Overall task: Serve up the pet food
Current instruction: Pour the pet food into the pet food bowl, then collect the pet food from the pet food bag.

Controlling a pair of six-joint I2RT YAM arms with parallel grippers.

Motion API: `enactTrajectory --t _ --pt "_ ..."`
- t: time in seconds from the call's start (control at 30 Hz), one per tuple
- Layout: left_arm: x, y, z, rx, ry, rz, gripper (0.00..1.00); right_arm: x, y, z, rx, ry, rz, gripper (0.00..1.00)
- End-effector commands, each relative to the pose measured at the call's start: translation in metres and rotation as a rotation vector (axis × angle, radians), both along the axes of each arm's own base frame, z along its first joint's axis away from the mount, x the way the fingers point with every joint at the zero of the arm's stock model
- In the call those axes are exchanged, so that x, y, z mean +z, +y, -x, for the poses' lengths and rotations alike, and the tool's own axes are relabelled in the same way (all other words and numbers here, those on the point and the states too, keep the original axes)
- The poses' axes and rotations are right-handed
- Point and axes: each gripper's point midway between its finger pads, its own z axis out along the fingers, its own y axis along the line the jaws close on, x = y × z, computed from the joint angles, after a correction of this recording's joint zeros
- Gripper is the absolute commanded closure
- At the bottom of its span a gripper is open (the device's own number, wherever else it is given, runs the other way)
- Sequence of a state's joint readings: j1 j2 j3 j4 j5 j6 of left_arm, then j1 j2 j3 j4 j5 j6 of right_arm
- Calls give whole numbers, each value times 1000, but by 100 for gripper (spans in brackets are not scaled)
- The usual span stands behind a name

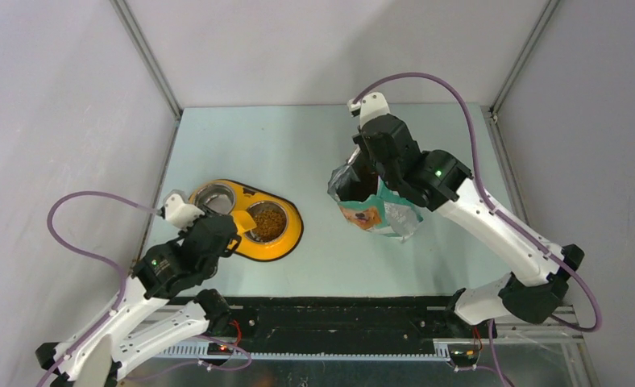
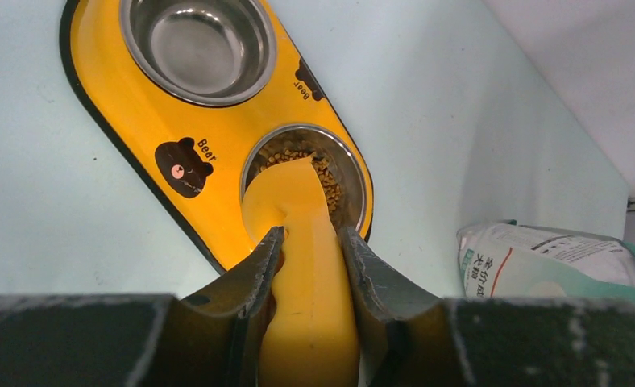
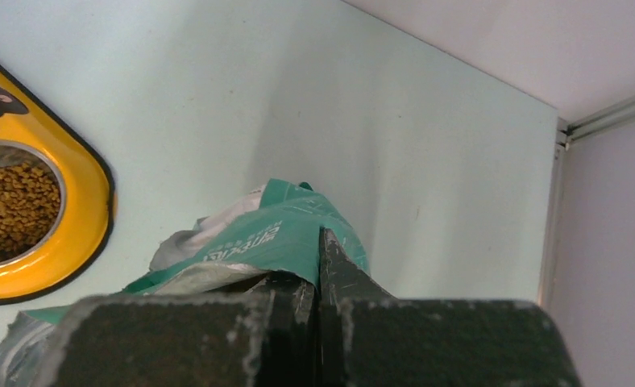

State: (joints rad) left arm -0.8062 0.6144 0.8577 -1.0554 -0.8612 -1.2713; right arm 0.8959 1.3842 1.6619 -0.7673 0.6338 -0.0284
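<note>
Brown pet food [image 1: 268, 222] [image 2: 324, 171] [image 3: 12, 210] fills the right-hand steel bowl of a yellow double feeder [image 1: 286, 243] [image 2: 129, 113]. My left gripper [image 1: 232, 234] [image 2: 310, 242] is shut on the handle of an orange scoop [image 1: 242, 220] [image 2: 298, 218], whose bowl is tipped over that kibble bowl. The feeder's other steel bowl [image 1: 212, 197] [image 2: 195, 44] has nothing in it. My right gripper [image 1: 368, 165] [image 3: 318, 266] is shut on the top rim of the green-and-white food bag [image 1: 372, 211] [image 3: 282, 234], holding its mouth up.
The bag [image 2: 540, 258] stands to the right of the feeder on the pale table. Grey walls close in the back and both sides. A black rail [image 1: 338, 318] runs along the near edge between the arm bases.
</note>
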Motion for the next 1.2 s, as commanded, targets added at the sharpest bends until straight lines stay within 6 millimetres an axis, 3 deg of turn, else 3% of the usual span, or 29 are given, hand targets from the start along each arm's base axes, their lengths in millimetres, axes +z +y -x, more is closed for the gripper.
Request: enactTrajectory --t 0.0,0.17,0.23,0.33,0.43,0.63,0.73,0.93,1.17 --pt "32 -3 -6 -33 -81 19 100 42 25 -11 27 -43 -160 100" --pt "49 -8 -6 -71 -98 32 100 45 31 -23 -9 -42 -177 100" --pt "65 -30 -6 -187 -141 101 100 44 30 -28 -28 -42 -180 100" --pt "114 -65 -5 -379 -316 221 100 45 28 -34 -54 -42 -186 100" --pt "164 -94 11 -577 -448 329 100 52 22 -36 -77 -60 -190 100" --pt "232 -123 26 -736 -628 489 100 71 5 -43 -158 -125 -228 100" --pt "263 -127 30 -767 -697 531 100 76 4 -46 -175 -132 -240 100" --pt "286 -137 24 -782 -697 530 100 95 7 -56 -219 -167 -309 100" --pt "273 -156 -7 -730 -602 489 100 107 17 -57 -206 -172 -378 100"
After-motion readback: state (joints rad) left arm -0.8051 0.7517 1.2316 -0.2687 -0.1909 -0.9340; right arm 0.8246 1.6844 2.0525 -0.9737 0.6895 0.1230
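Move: The left hand holds the yellow scoop; from it the mouth of the pet food bag is about 26 cm to the right, 9 cm ahead and some 6 cm higher. The food-filled bowl is roughly 18 cm ahead, 5 cm right and 19 cm below, and the empty bowl about 24 cm ahead, 9 cm left, equally low. From the right hand, pinching the bag's rim, the mouth is some 3 cm back, 1 cm left and 8 cm below. The left hand keeps its grip on the scoop and lifts it away from the food-filled bowl, rising about 27 cm while sweeping some 15 cm right to the bag's side, the wrist swinging clockwise and tipping up until scoop and fingers point forward-right and slightly upward. The right hand, still pinching the bag's rim, carries it about 5 cm forward with a slight clockwise turn. ##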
